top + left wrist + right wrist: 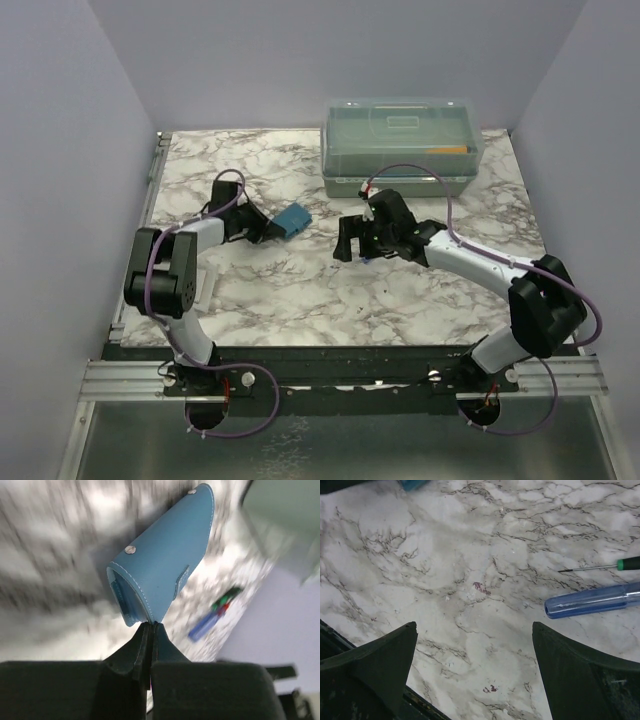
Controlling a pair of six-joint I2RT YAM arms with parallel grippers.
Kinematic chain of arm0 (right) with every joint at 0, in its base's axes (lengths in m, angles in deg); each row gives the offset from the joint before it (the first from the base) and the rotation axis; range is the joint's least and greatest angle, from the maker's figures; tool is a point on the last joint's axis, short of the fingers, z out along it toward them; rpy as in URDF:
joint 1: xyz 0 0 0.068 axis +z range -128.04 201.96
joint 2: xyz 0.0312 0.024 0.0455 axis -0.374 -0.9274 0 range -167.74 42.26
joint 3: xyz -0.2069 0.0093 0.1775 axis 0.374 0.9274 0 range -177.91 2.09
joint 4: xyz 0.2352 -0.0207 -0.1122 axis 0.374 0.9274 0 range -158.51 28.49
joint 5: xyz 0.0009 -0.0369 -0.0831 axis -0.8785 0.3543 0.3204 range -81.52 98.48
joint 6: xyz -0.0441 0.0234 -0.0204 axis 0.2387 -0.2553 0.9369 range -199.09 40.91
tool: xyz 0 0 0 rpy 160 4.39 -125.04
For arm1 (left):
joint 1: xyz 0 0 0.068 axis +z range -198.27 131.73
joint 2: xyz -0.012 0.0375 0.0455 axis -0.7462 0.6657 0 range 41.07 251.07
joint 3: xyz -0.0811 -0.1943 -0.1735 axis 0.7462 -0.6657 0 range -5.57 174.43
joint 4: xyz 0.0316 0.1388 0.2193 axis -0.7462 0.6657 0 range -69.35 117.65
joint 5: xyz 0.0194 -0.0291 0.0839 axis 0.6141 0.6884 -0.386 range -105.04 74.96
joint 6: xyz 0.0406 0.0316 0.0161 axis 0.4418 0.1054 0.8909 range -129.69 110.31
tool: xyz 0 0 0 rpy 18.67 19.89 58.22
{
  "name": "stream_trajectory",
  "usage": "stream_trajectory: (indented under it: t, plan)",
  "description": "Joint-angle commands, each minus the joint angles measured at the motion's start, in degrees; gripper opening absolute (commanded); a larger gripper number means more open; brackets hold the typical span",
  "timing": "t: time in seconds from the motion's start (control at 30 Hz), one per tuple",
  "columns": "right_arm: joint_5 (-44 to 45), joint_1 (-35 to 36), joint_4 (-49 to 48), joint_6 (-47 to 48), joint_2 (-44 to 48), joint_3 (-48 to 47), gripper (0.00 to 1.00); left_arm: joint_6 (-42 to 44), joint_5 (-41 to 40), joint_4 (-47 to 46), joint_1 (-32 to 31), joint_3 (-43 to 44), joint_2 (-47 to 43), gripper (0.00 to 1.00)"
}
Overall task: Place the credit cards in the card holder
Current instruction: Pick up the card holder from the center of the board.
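The teal-blue card holder (165, 560) hangs from my left gripper (151, 625), which is shut on its lower edge; the snaps and a flap tab show. In the top view the card holder (294, 219) is held just above the marble table, left of centre, at the tip of my left gripper (272, 226). My right gripper (345, 240) is to its right, open and empty. In the right wrist view the right gripper (475, 627) has its jaws wide apart over bare marble. A corner of the holder (412, 484) shows at the top edge. No credit cards show in any view.
A large translucent lidded box (400, 145) stands at the back right. A blue-handled screwdriver (590, 601) and a thin green-handled one (627, 563) lie by my right gripper. A small whitish object (205, 288) lies partly hidden by the left arm.
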Motion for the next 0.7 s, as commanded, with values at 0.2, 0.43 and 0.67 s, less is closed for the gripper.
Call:
stream_trajectory:
  t: [0.2, 0.43, 0.67]
  plan:
    - [5.5, 13.6, -18.7, 15.2, 2.8, 9.4, 1.0, 10.3, 4.5, 13.9, -13.0, -14.6, -19.6, 0.0]
    - [9.2, 21.8, -43.4, 37.5, 6.7, 24.9, 1.0, 9.5, 5.7, 22.8, -13.3, -10.5, -26.2, 0.0]
    - [19.6, 26.2, -62.0, 50.7, -2.9, 26.5, 1.0, 6.9, 8.4, 26.0, -13.3, -10.2, -26.6, 0.0]
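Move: The left hand already has the card holder pinched by its edge just above the table, the holder's middle some 4 cm ahead of and 4 cm right of its fingers; the open right gripper is about 9 cm back, 16 cm right and 5 cm higher. From the right hand the card holder lies roughly 12 cm ahead, 12 cm left and 6 cm below; on the table 7 cm below, the blue screwdriver is about 4 cm ahead and 8 cm right, the green screwdriver 8 cm ahead and 10 cm right. The left hand keeps its closed pinch on the card holder and sweeps it back about 16 cm and some 6 cm right, low over the table, turning some 20 degrees clockwise, then lifts it about 5 cm in front of the right gripper. Meanwhile the right hand, fingers wide open, draws back about 9 cm before easing slightly forward, also going 6 cm left and 3 cm down towards the holder, while its fingers swing leftward and level out and the wrist rolls about 50 degrees; it doesn't touch the holder yet. ##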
